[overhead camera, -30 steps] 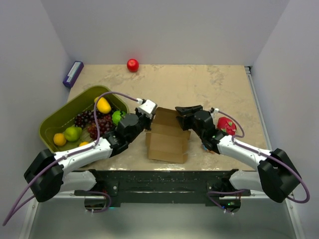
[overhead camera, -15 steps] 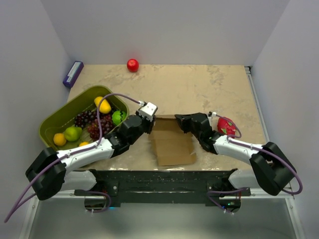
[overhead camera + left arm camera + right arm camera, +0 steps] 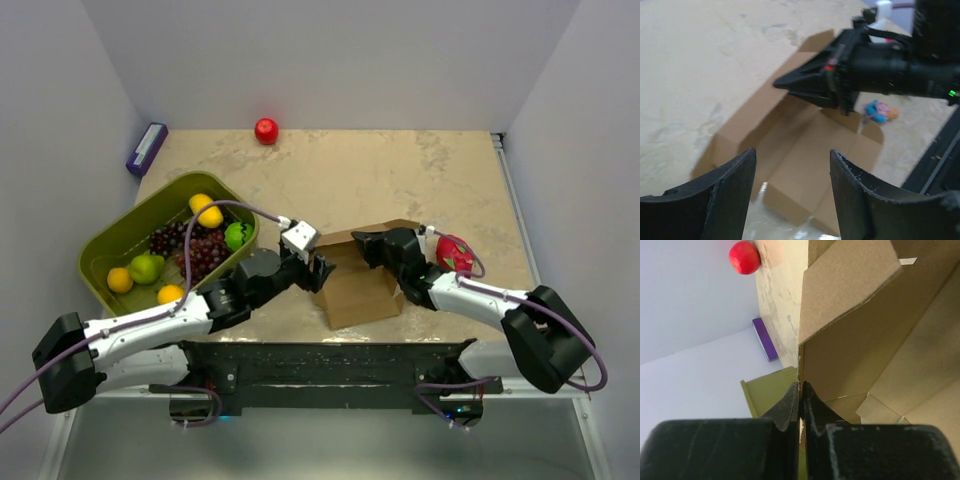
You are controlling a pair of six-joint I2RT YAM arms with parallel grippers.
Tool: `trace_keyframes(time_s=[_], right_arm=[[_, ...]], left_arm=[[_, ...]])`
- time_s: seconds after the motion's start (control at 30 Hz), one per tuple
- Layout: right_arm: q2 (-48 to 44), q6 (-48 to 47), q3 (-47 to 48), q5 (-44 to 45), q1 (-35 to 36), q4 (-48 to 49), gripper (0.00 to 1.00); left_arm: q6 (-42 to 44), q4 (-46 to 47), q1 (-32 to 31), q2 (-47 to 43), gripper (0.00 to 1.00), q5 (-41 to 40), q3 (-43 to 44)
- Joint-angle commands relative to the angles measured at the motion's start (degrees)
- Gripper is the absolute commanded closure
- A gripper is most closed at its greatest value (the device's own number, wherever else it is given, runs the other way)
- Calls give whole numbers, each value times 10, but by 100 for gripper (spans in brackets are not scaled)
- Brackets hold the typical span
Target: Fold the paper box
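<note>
The paper box [image 3: 365, 283] is plain brown cardboard, partly raised near the table's front edge, with flaps spread and one wall standing up. My right gripper [image 3: 361, 243] is shut on the upper edge of that wall. In the right wrist view the thin cardboard [image 3: 865, 340] sits pinched between the closed fingertips of the right gripper [image 3: 800, 386]. My left gripper [image 3: 319, 272] is open at the box's left side. The left wrist view shows its fingers [image 3: 737, 182] spread above the box's panel [image 3: 805, 165], holding nothing, with the right gripper [image 3: 790, 82] ahead of them.
An olive-green basket [image 3: 110, 238] of fruit stands at the left. A red apple [image 3: 266, 131] and a purple block [image 3: 147, 148] lie at the back. A pink dragon fruit [image 3: 455, 252] sits beside the right arm. A small colourful object [image 3: 880, 111] lies past the box.
The left gripper has opened and shifted right and nearer, alongside the box. The right gripper has shut on the box's wall, and the box has turned.
</note>
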Motion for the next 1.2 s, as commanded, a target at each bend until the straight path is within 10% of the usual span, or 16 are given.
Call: trace_keyframes(time_s=[0.0,1.17], right_arm=[[-20,-2,-5,34,3,-3,96],[-43,-10,-17,46,3,-21,99]], left_arm=[[-49,45,-39,45,40,64,-34],[-168,64,-15,236,81,-54,-94]])
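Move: The left hand, partly open and holding nothing, has the small side flap at the near left corner of the box almost straight below it, about 18 cm down. The near panel's middle lies at that same depth, some 4 cm ahead and 11 cm to the hand's right, while the middle of the standing far wall is about 9 cm ahead, 12 cm right and 12 cm lower. From the right hand, the side flap is roughly 10 cm back, 12 cm left and 12 cm below. The left hand plunges about 17 cm to the outer edge of the side flap, swinging back some 4 cm and a little right at first, then easing forward and left as it sinks, fingertips tipping down about 25 degrees and fingers closing from well open to nearly shut, though contact with the flap can't be made out. The right hand keeps its pinch on the top edge of the far wall, shifting only about a centimetre to its right. ##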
